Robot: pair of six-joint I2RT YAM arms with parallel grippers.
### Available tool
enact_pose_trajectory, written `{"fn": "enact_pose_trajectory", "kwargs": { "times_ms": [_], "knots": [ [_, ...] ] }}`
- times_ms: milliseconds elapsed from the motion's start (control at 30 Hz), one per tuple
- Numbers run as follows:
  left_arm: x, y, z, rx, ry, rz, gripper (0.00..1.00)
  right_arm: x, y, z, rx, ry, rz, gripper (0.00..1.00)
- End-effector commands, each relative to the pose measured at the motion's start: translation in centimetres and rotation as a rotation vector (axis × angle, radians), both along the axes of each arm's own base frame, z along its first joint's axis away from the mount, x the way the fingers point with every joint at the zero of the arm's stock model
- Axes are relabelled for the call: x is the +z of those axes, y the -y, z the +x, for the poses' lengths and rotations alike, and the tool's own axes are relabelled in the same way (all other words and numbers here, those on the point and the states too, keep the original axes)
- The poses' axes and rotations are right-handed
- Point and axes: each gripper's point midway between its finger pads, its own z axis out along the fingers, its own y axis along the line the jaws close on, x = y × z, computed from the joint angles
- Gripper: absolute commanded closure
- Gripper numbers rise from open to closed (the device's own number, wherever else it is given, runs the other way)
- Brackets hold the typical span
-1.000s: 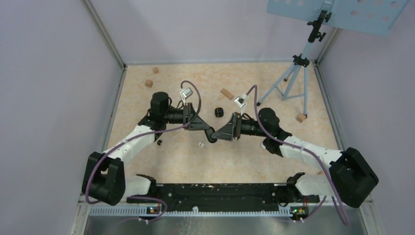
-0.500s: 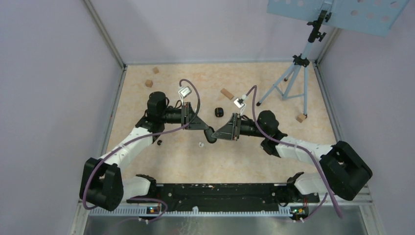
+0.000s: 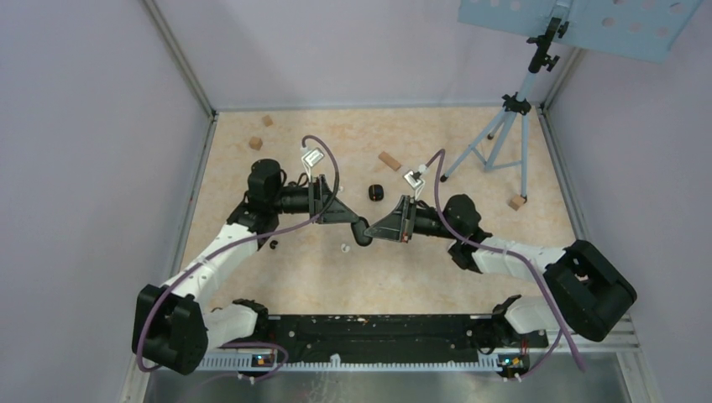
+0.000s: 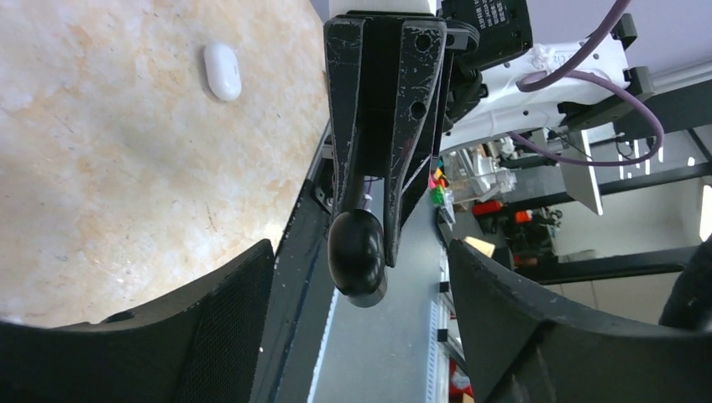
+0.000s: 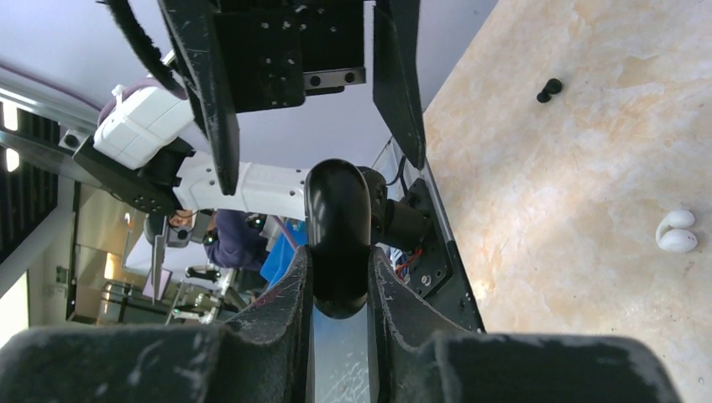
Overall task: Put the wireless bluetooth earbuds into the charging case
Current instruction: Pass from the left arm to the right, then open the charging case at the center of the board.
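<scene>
A black oval charging case (image 5: 337,235) hangs above the table's middle, and my right gripper (image 5: 338,262) is shut on it with both fingers pressed against its sides. My left gripper (image 4: 359,253) faces it tip to tip; its jaws stand open on either side of the case (image 4: 357,252) without touching it. From above, the two grippers meet at the case (image 3: 362,233). A small white earbud (image 5: 676,235) lies on the table just in front of my left gripper's fingers. A black earbud (image 5: 550,88) lies further left (image 3: 273,244).
A second small black object (image 3: 375,192) sits behind the grippers. Tan wooden blocks lie at the back left (image 3: 255,143), back centre (image 3: 389,160) and right (image 3: 516,202). A tripod (image 3: 504,126) stands at the back right. Walls enclose the table.
My left gripper has opened and let go of the black case. My right gripper has closed onto it. Both arms stayed almost in place.
</scene>
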Motion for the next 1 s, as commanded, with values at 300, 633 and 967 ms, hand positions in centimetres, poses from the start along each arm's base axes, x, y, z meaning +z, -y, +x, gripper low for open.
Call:
{"fn": "enact_pose_trajectory", "kwargs": {
  "times_ms": [300,633,967],
  "knots": [
    [-1.3,-0.4,-0.9,0.077,0.031,-0.068,0.27,1.1,0.2,1.2,-0.060,0.002,0.075,1.00],
    [-1.2,0.0,-1.2,0.070,-0.011,-0.126,0.41,1.3,-0.2,1.4,-0.038,-0.035,0.129,1.00],
    [-0.9,0.2,-1.0,0.065,-0.015,-0.130,0.96,0.9,0.0,1.3,-0.034,-0.063,0.149,1.00]
  ]
}}
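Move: The black charging case, already pinched in the right fingers some 1 cm to that hand's left, lies roughly 2 cm back, 2 cm to the right and 1 cm below the open left hand. On the table, roughly 20 cm beneath the left hand, a second black case sits about 14 cm ahead and 4 cm to the right; a white earbud lies about 4 cm to the left, roughly straight ahead 0. The left fingers, wide open at first, close and pinch the charging case opposite the right fingers, their gripping effort rising at the end. To get there the left hand dips about 3.5 cm and drifts 1 cm back, then comes up by 1.5 cm. The right hand keeps its hold, carrying the case about 1.5 cm forward and slightly down with a small tilt. ##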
